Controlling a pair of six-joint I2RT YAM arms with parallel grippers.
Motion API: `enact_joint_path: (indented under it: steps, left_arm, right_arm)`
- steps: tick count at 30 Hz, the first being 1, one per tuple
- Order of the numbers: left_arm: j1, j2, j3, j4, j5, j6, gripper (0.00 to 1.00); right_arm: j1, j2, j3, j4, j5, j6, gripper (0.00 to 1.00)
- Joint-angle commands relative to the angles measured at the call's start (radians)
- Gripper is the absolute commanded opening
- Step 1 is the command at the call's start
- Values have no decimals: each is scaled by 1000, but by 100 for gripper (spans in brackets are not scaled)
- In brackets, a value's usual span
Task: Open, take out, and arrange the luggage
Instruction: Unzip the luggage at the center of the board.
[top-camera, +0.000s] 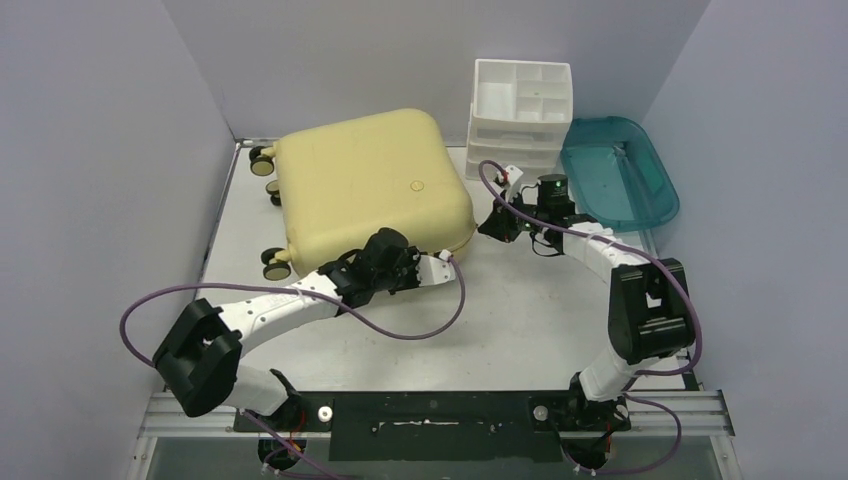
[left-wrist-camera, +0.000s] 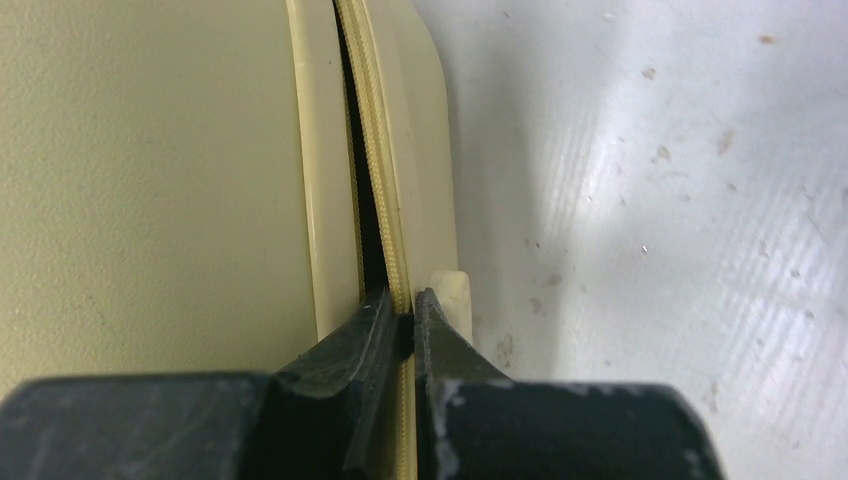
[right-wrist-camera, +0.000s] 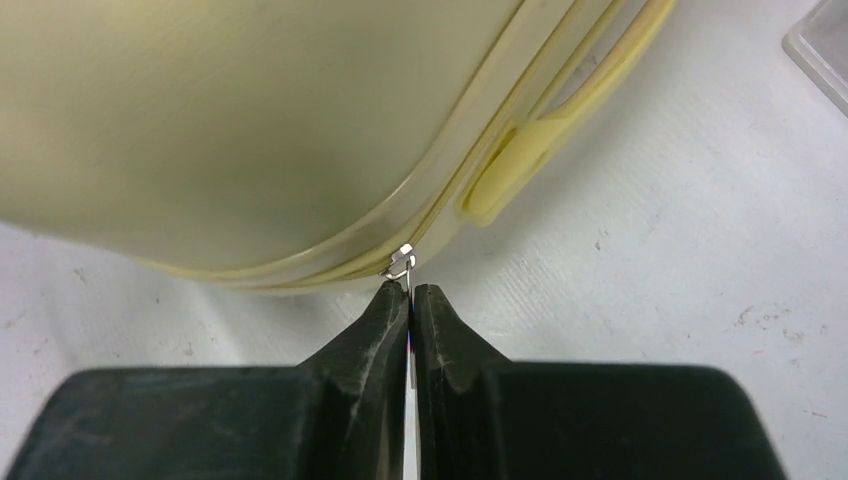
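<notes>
The pale-yellow luggage (top-camera: 365, 185) lies flat at the back left of the table, wheels (top-camera: 262, 157) to the left. Its seam (left-wrist-camera: 372, 200) gapes a little and shows dark inside. My left gripper (left-wrist-camera: 405, 318) is shut on the zipper band at the luggage's front edge, one finger in the gap and one outside; from above, the left gripper (top-camera: 398, 252) sits at that front edge. My right gripper (right-wrist-camera: 410, 297) is shut on the small metal zipper pull (right-wrist-camera: 400, 262) at the luggage's rounded front-right corner. In the top view the right gripper (top-camera: 484, 226) is next to that corner.
A white drawer organizer (top-camera: 520, 115) stands behind the luggage's right side. A teal plastic tray (top-camera: 620, 170) leans at the back right. The luggage's side handle (right-wrist-camera: 520, 160) and a small foot (left-wrist-camera: 455, 295) stick out from the shell. Grey walls enclose the table.
</notes>
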Motion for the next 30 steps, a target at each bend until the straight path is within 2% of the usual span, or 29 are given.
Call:
enact_joint_path:
  steps: [1, 8, 12, 19, 26, 30]
  left_arm:
    - [33, -112, -100, -325, 55, 41, 0]
    - [44, -257, -189, -423, 153, 123, 0]
    - [51, -289, -200, -510, 203, 181, 0]
    - [70, -368, -222, -632, 253, 247, 0]
    - [137, -471, -261, -714, 255, 273, 0]
    - [187, -526, -282, -724, 226, 259, 0]
  right_arm:
    - [-63, 53, 104, 1, 245, -18, 0]
    - [11, 131, 172, 63, 425, 29, 0]
    - [40, 216, 265, 89, 540, 75, 0]
    - [35, 438, 558, 33, 560, 97, 0]
    - [36, 693, 949, -139, 530, 86, 0]
    - [55, 756, 1045, -189, 450, 39, 0]
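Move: The luggage's zipper pull, pinched in the right hand, is at the near right corner; the far right corner that the seam runs to lies about 24 cm ahead of this hand and 9 cm left. The luggage's middle is some 9 cm ahead and 24 cm left, while the white drawers stand about 19 cm ahead and 7 cm right. From the left hand, still pinching the lower zip edge, the zipper pull is roughly 8 cm ahead and 13 cm right. The zipper pull, kept in the right fingers, is drawn slowly at first and then fast, forward along the luggage's right side towards the far corner, about 20 cm with some 6 cm to the left. Meanwhile the left hand keeps its pinch on the lower edge and drags it left and back, roughly 12 cm in all, turning clockwise by over 10 degrees. ##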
